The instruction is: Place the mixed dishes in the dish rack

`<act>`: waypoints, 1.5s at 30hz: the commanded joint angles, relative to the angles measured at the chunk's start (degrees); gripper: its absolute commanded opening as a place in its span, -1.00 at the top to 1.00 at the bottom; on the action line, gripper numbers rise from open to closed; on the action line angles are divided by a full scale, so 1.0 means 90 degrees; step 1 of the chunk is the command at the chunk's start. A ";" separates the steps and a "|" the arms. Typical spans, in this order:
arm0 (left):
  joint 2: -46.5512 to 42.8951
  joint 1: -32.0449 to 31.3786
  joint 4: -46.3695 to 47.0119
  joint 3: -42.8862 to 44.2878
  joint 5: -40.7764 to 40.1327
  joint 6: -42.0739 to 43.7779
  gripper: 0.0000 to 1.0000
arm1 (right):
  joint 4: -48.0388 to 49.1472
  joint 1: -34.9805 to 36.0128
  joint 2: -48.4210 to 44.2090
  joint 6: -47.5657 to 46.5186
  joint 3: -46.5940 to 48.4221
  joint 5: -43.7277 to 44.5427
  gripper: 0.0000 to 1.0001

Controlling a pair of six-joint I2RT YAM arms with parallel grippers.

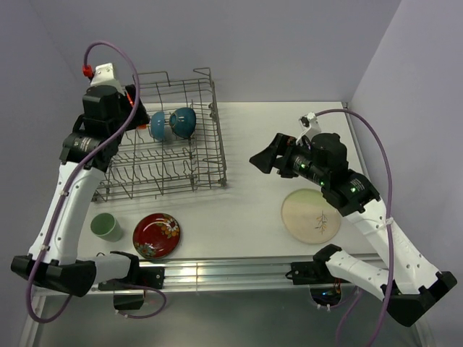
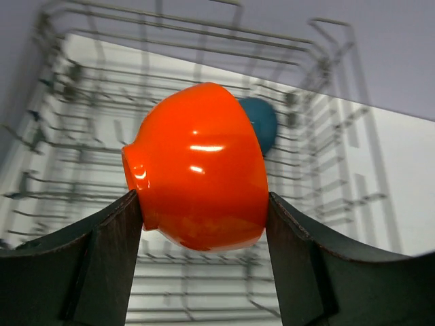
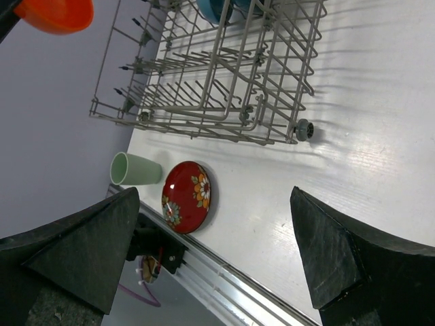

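My left gripper [image 2: 204, 204] is shut on the orange bowl [image 2: 197, 166], one finger on each side of it, and holds it on its side above the dish rack [image 2: 204, 30]. In the top view that gripper [image 1: 132, 108] hangs over the rack's [image 1: 219, 155] far left part. A small blue bowl [image 1: 158, 124] and a teal bowl [image 1: 184, 121] stand in the rack. The pale green cup [image 1: 105, 226] and the red floral bowl [image 1: 157, 235] sit on the table in front of the rack. Right of centre my right gripper [image 1: 262, 160] hangs open and empty, with the cream plate [image 1: 311, 215] below it.
In the right wrist view the rack [image 3: 204, 102] runs across the top, and the cup [image 3: 136, 168] and the red bowl [image 3: 187, 197] lie close to the table's metal front rail [image 3: 231, 272]. Grey walls close in the table at the back and on the right.
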 commanded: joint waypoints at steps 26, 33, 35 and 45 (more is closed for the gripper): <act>0.2991 0.1608 0.2146 0.0384 -0.0345 0.1648 1.00 | 0.0589 -0.0655 0.0227 -0.0436 -0.0825 -0.0889 -0.97; 0.3051 0.1619 0.2340 0.0288 0.0134 0.1638 1.00 | 0.0706 -0.0743 0.0481 -0.0475 -0.0806 -0.1113 -0.96; 0.3060 0.1754 0.2390 0.0248 0.0222 0.1648 1.00 | 0.0755 -0.0753 0.0550 -0.0484 -0.0796 -0.1172 -0.96; 0.3353 0.1843 0.2292 0.0307 0.0787 0.1775 1.00 | 0.0843 -0.0782 0.0696 -0.0484 -0.0777 -0.1367 -0.96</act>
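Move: The orange bowl is already pinched in my left hand. Its place, the free rear-left part of the dish rack, lies about 19 cm ahead, 13 cm to the left and some 27 cm below that hand. The light blue bowl sits about 22 cm ahead and 4 cm left, and the dark blue bowl 22 cm ahead and 6 cm right, both nearly 30 cm down. From my right hand that place is about 31 cm ahead, 46 cm left and 20 cm below. Keeping my grip on the orange bowl, I carry it with my left hand forward and down, about 15 cm each, and some 11 cm left, towards the rack's rear-left part beside the light blue bowl. I go quickly, then nearly halt; my fingers tip down and my hand's left side rises, both about 15 degrees. My right hand, empty and open, sinks about 7 cm. ##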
